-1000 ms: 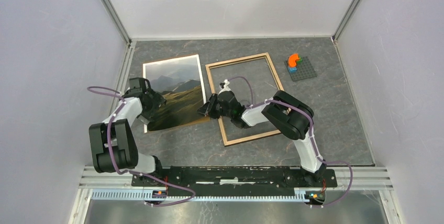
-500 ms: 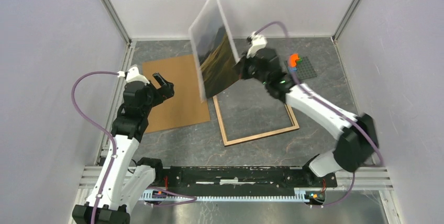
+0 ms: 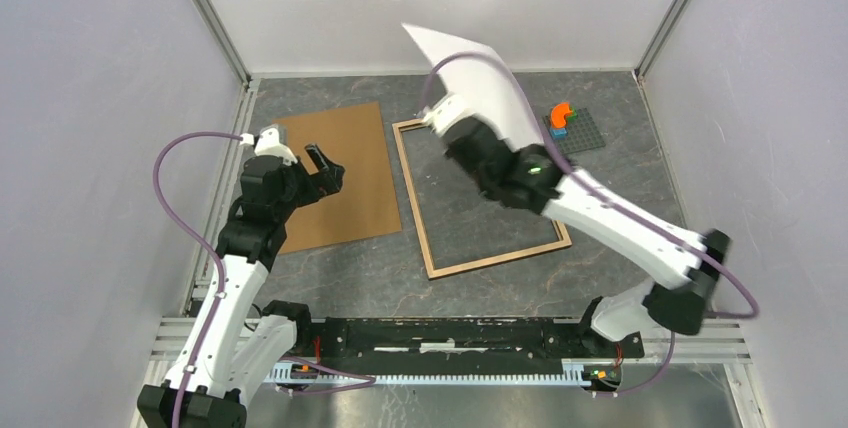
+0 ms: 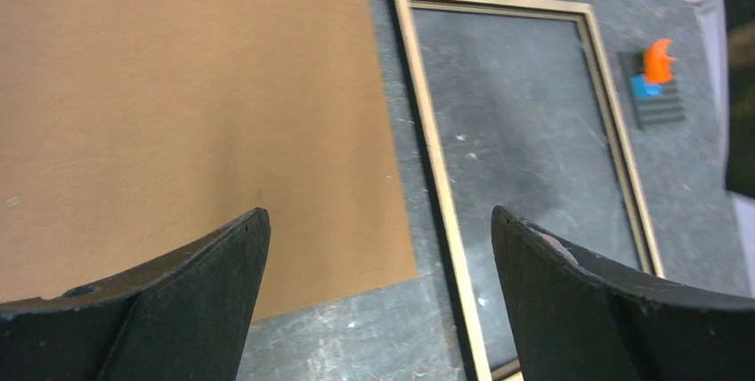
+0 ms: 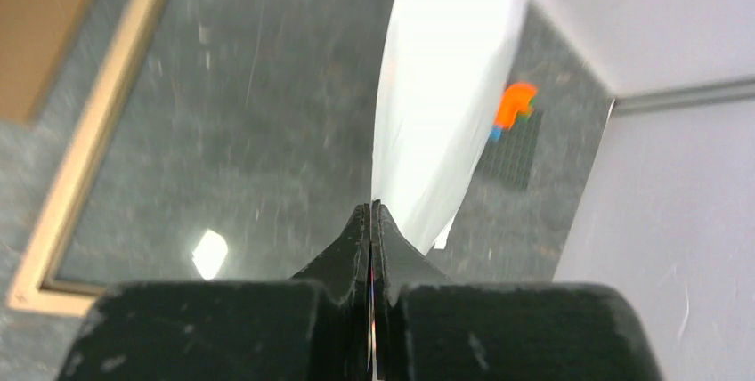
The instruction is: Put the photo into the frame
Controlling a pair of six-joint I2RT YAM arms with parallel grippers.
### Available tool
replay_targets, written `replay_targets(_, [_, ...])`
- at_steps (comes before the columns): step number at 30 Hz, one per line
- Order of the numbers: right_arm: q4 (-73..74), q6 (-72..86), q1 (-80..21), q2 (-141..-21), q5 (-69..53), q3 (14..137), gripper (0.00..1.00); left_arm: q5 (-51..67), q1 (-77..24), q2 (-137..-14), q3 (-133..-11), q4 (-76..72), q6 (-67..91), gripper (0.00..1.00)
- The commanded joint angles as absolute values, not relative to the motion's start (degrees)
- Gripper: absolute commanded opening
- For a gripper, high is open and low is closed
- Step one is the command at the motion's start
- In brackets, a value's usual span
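The photo (image 3: 480, 83) hangs in the air over the far end of the frame, its white back turned up toward the top camera. My right gripper (image 5: 371, 207) is shut on the photo's (image 5: 445, 87) lower edge, the sheet curving away from the closed jaws. The frame (image 3: 500, 257) lies flat on the table, light wood face up, and only the grey table shows inside its rim (image 5: 92, 132). My left gripper (image 3: 326, 166) hovers open above the right part of the brown backing panel (image 3: 360, 198), nothing between its fingers (image 4: 378, 216), with the frame's (image 4: 433, 158) left rail just beyond.
The brown backing panel (image 4: 196, 87) lies flat left of the frame. A small grey studded plate with an orange piece (image 3: 573, 130) sits at the back right, close to the photo's far edge. Enclosure walls stand on three sides.
The right arm lifted the photo off the backing panel and swung it above the frame, turning it so its white back faces up. The left arm rose and stayed open.
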State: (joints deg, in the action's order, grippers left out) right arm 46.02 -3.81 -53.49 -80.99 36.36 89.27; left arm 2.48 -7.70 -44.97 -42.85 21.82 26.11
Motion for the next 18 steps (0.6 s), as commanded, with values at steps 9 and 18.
replay_targets(9, [48.0,11.6,-69.9,-100.2,41.0,72.9,0.0,-8.2,-7.1,-46.8,-44.7,25.5,24.6,1.0])
replay_targets(18, [49.9,17.9,-70.0,-106.0,38.0,79.3,0.0,-7.7,-6.7,-48.2,-44.9,25.4,24.5,1.0])
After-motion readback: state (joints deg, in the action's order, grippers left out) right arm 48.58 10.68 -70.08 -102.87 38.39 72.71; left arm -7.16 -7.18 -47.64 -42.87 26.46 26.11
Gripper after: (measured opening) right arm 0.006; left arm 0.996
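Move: The frame's middle lies about 28 cm below the right hand, which holds the photo up, some 4 cm farther out and 3 cm to its left. The bare brown board lies about 33 cm left of this hand and 7 cm ahead; the orange brick stands some 18 cm ahead and 16 cm to the right. From the left hand, the frame's middle is about 5 cm ahead, 32 cm to the right and 19 cm below. Bring the right gripper fast down towards the near part of the frame, some 22 cm, drawing back about 9 cm and then easing to a stop. Keep the photo's near-left corner pinched, tip the fingers further down and roll the hand's left side down some 25 degrees. Shift the open left gripper about 3 cm left and 3 cm down, away from the frame. ##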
